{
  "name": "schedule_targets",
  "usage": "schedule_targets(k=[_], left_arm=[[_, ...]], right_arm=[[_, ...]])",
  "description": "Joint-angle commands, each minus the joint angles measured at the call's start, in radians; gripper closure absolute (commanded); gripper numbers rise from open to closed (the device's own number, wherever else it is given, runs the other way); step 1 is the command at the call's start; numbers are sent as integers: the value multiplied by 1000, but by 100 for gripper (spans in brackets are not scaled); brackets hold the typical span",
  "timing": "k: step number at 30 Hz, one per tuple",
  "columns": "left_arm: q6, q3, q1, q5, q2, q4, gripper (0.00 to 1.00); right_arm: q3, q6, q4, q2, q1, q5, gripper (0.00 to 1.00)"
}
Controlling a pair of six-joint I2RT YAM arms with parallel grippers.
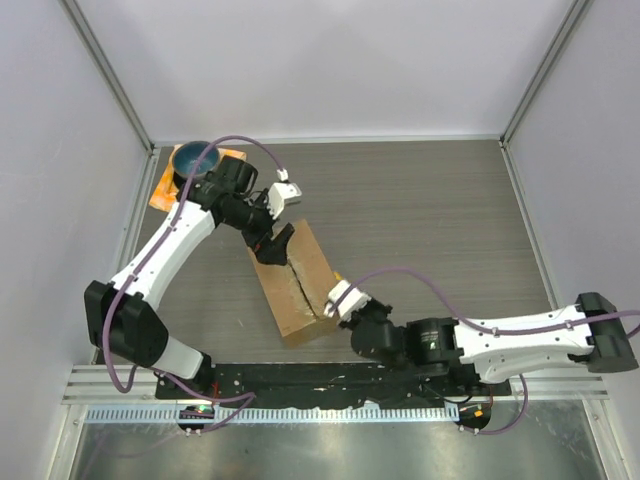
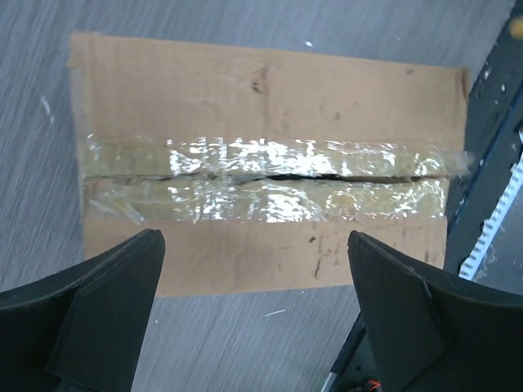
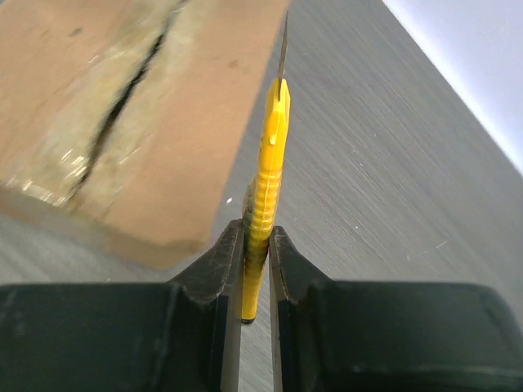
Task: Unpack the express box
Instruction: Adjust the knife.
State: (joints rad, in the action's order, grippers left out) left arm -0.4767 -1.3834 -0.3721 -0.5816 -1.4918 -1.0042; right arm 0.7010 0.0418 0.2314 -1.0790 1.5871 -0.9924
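The express box (image 1: 297,283), a brown cardboard carton, lies slanted on the table between the two arms. Shiny clear tape (image 2: 270,175) runs along its top seam, and a dark slit shows in the seam (image 3: 122,98). My left gripper (image 1: 272,246) hovers over the box's far end, open wide, with nothing between its black fingers (image 2: 114,294). The box (image 2: 270,98) fills the middle of that wrist view. My right gripper (image 3: 256,237) is shut on a yellow utility knife (image 3: 268,175), blade (image 3: 283,49) out, just off the box's near right corner (image 1: 335,308).
A blue bowl (image 1: 195,158) sits on an orange cloth (image 1: 163,190) at the far left corner, behind the left arm. A black rail with a white toothed strip (image 1: 300,410) runs along the table's near edge. Grey walls enclose the table.
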Motion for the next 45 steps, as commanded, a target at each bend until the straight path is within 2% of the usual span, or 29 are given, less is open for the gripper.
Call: schedule_targets(k=[1, 4, 5, 8, 14, 17, 19, 21, 22, 25, 27, 30, 31, 32, 33, 34, 35, 37, 39, 40, 41, 42, 43, 44, 45], left_arm=[[-138, 9, -69, -17, 27, -99, 0], [-181, 53, -165, 95, 22, -90, 0], [-207, 70, -213, 196, 30, -55, 0], [-246, 145, -269, 322, 48, 42, 0], [-238, 211, -298, 387, 53, 218, 0], [-231, 207, -317, 391, 71, 262, 0], [-217, 192, -352, 388, 73, 262, 0], [-215, 173, -392, 400, 55, 262, 0], [-221, 172, -440, 429, 45, 262, 0], [-232, 179, -523, 540, -2, 288, 0], [-185, 143, -521, 555, -15, 323, 0], [-48, 5, -421, 398, -30, 303, 0], [-2, -37, -339, 335, -30, 287, 0], [74, -118, -294, 163, -31, 276, 0], [116, -158, -203, 66, -36, 262, 0], [143, -198, -162, -27, -45, 221, 0], [200, -269, -131, -213, -74, 201, 0], [234, -336, -82, -358, -122, 109, 0], [199, -431, -82, -536, -206, -1, 0], [164, -494, -82, -596, -235, -128, 0], [109, -532, -82, -645, -304, -214, 0], [-39, -575, -86, -722, -339, -311, 0], [-133, -679, -94, -731, -378, -543, 0], [-231, -728, -108, -732, -425, -659, 0], [-179, -735, -144, -674, -461, -657, 0]], right_arm=[[26, -245, 17, 102, -172, 49, 99], [20, -374, 32, 172, -347, 177, 99], [14, -399, 36, 186, -387, 258, 99], [15, -471, 59, 212, -530, 374, 99], [8, -569, 28, 186, -741, 596, 99], [-11, -652, -21, 165, -864, 847, 99], [-43, -687, -69, 159, -915, 1068, 99], [-66, -711, -102, 162, -957, 1171, 99], [-87, -712, -112, 165, -964, 1274, 99], [-110, -703, -122, 194, -981, 1414, 99], [-120, -689, -127, 234, -983, 1462, 99], [-115, -669, -122, 306, -989, 1561, 99], [-110, -652, -118, 317, -989, 1593, 99], [-109, -643, -92, 314, -990, 1638, 99], [-110, -634, -87, 306, -990, 1678, 99], [-113, -626, -84, 288, -989, 1705, 99], [-118, -622, -83, 280, -990, 1745, 99], [-121, -606, -92, 265, -989, 1770, 99], [-120, -602, -118, 246, -990, 1802, 99], [-107, -597, -125, 238, -990, 1818, 99], [-101, -593, -142, 223, -990, 1831, 99], [-91, -583, -138, 214, -990, 1848, 99], [-65, -573, -132, 202, -990, 1853, 99], [-49, -542, -109, 189, -990, 1856, 99], [-34, -528, -98, 162, -990, 1867, 99]])
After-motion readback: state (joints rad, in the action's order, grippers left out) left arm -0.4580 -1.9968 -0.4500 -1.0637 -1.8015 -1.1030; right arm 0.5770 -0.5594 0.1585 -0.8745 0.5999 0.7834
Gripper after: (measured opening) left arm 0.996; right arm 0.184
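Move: Between the right hand's closed fingers the yellow knife is already held, and the taped box has its middle about 9 cm to that hand's left, 5 cm farther out and 12 cm below. From the open left hand, the knife lies some 12 cm to the right and 8 cm back, at nearly its own height; the middle of the box is roughly 3 cm to its right, 5 cm back and 13 cm below. Keeping its grip on the knife, the right hand swings about 10 cm forward and 8 cm right, then comes back close to its start, rolling until the fingers point left past the box's right edge. The left hand, wide open, dips back and down over the box, shifts right, then rises some 20 cm and swings its fingers up to point rightward. ##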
